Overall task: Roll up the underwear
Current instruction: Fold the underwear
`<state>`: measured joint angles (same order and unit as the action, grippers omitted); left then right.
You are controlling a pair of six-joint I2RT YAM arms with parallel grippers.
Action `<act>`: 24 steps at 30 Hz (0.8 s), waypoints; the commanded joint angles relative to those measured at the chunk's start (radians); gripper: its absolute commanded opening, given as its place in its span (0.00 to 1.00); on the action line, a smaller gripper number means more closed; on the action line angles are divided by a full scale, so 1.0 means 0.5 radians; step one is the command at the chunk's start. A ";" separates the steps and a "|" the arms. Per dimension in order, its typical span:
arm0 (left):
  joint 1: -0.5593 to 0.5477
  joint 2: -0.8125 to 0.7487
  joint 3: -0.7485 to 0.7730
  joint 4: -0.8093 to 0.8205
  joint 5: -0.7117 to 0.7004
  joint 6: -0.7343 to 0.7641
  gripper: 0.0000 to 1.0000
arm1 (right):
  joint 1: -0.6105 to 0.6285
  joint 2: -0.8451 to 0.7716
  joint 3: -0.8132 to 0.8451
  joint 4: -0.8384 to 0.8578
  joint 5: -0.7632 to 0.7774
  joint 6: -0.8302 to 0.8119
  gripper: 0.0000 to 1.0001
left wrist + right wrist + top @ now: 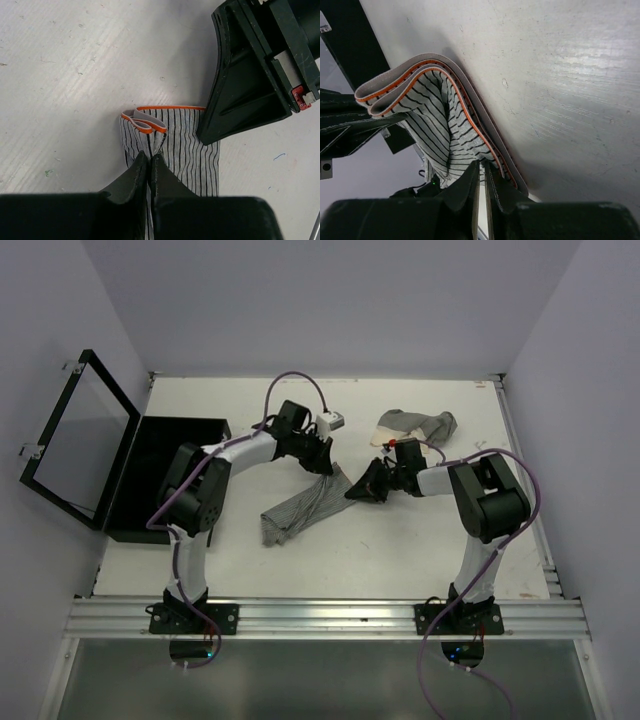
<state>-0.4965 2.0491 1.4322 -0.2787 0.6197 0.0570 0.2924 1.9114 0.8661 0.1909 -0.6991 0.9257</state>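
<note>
A grey underwear (298, 508) with thin black stripes and an orange-trimmed waistband lies stretched across the middle of the table. My left gripper (322, 462) is at its far end, shut on a bunched fold of the striped cloth (192, 145) just below the waistband; the jaws (150, 159) are pressed together on it. My right gripper (362, 488) is beside it on the right, shut on the same garment (435, 125) near the waistband edge, with cloth caught between the tips (484, 167). One of the right gripper's black fingers (240, 95) rests on the cloth's right corner.
A flat black box (170, 475) lies at the left with its hinged lid (80, 440) standing open. A small heap of grey and cream garments (420, 425) sits at the back right. White walls enclose the table on three sides.
</note>
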 commanded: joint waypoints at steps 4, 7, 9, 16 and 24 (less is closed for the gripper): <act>-0.065 -0.183 -0.070 -0.025 -0.064 0.131 0.00 | -0.020 0.040 -0.005 0.091 0.061 0.051 0.12; -0.111 -0.217 -0.103 -0.029 -0.092 0.177 0.00 | -0.023 0.037 -0.017 0.106 0.060 0.060 0.12; -0.139 -0.211 -0.097 -0.050 -0.092 0.205 0.00 | -0.023 0.040 -0.026 0.130 0.057 0.075 0.12; -0.225 -0.141 -0.057 -0.102 -0.080 0.239 0.02 | -0.039 0.034 -0.036 0.149 0.051 0.085 0.12; -0.265 0.058 0.004 -0.136 -0.080 0.162 0.03 | -0.048 0.012 -0.024 0.177 0.021 0.094 0.12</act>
<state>-0.6212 2.0243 1.3918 -0.3267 0.5720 0.1497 0.2779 1.9240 0.8581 0.2531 -0.6991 0.9691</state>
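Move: My left fingers are shut on the underwear's far edge at its waistband end. The near edge beside my right fingers, where that edge goes, lies about 6 cm back, 5 cm to the right and 3 cm lower; the leg end is some 14 cm back and 13 cm to the left. The grey cloth lies roughly 11 cm ahead and 22 cm to the right. From my right hand, pinching the near corner, the far edge is about 6 cm ahead and 9 cm left. With my left fingers kept shut on the waistband's far edge, I draw it back about 5 cm and half as far to the right, over the strip towards my right fingers, turning the hand some 10 degrees clockwise; it rises a touch on the way, then dips over a centimetre at the end. My right hand keeps its pinch on the near corner and creeps about 1 cm forward. ##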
